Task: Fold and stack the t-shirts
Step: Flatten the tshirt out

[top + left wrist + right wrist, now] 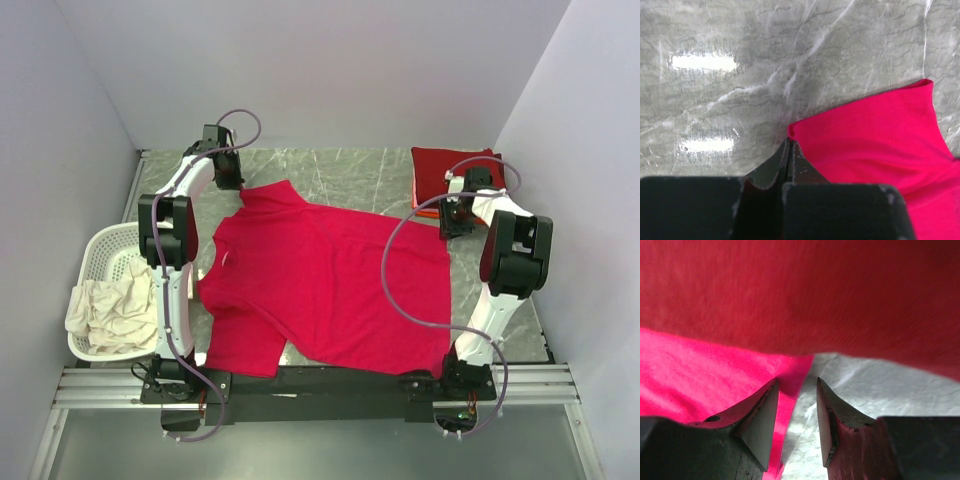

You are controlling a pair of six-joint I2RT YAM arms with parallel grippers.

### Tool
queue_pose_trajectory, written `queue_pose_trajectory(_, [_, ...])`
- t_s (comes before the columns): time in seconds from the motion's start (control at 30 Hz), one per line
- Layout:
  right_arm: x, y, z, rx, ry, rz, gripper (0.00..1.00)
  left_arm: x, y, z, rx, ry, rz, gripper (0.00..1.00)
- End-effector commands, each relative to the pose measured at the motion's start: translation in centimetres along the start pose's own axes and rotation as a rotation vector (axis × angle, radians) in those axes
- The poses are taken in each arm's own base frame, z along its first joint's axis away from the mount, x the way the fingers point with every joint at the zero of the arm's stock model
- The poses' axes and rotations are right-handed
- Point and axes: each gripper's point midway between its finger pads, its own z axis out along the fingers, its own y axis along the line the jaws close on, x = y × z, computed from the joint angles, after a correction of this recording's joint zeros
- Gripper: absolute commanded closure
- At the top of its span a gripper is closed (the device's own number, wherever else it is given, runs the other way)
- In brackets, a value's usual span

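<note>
A large crimson t-shirt lies spread flat on the marble table. My left gripper sits at its back-left sleeve. In the left wrist view its jaws are shut, with the sleeve's corner pinched between their tips. My right gripper is at the shirt's back-right corner. Its jaws stand open over the crimson hem, which runs beside the left finger. A folded dark maroon t-shirt lies just behind, on an orange one.
A white slotted basket stands at the left edge, with a crumpled cream t-shirt hanging over its front. Walls close in the table on the left, back and right. Bare marble shows behind the crimson shirt.
</note>
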Motion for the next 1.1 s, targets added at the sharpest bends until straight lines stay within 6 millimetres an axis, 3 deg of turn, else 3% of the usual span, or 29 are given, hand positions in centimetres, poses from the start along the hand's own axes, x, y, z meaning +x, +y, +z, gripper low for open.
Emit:
queue_pose_trajectory(0.0, [-2.0, -1.4, 0.0, 0.048, -0.048, 0.007, 0.57, -2.4, -1.2, -2.7, 0.032, -0.075, 0.032, 1.00])
queue_pose_trajectory(0.47, [-2.5, -1.5, 0.7, 0.032, -0.047, -0.034, 0.57, -2.1, -1.2, -2.4, 0.036, -0.063, 0.034, 1.00])
queue_pose_trajectory(0.57, [-2.1, -1.2, 0.6, 0.018, -0.035, -0.045, 0.62, -2.2, -1.2, -2.5, 0.036, -0.065, 0.037, 1.00])
queue_pose_trajectory(0.8, [-0.1, -0.8, -0.2, 0.002, 0.000, -0.079, 0.92, -2.1, -1.2, -2.7, 0.037, -0.063, 0.038, 1.00])
queue_pose_trajectory(1.07, [1.6, -0.5, -1.0, -0.015, 0.003, -0.067, 0.97, -2.2, -1.3, -3.3, 0.040, -0.075, 0.043, 1.00])
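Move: The t-shirt's far right corner lies almost at the right hand's partly open fingers, about 2 cm ahead, 1 cm to the right and 1 cm below. The folded stack's middle is roughly 15 cm ahead of that hand, 4 cm to its right and 3 cm higher. From the left hand, already pinching the sleeve's corner, that far right corner is some 54 cm right, 13 cm back and 4 cm lower; the sleeve's other corner is about 14 cm right, 2 cm ahead and 3 cm lower. The t-shirt's far right corner is what the right hand takes: its parted fingers slide forward about 1.5 cm, low under the edge of the folded stack, close to pinch the corner, then draw back nearly 2 cm, the wrist turning a few degrees counter-clockwise. The left hand keeps its pinch on the sleeve's corner and hardly moves, easing back just under 1 cm at the end. ##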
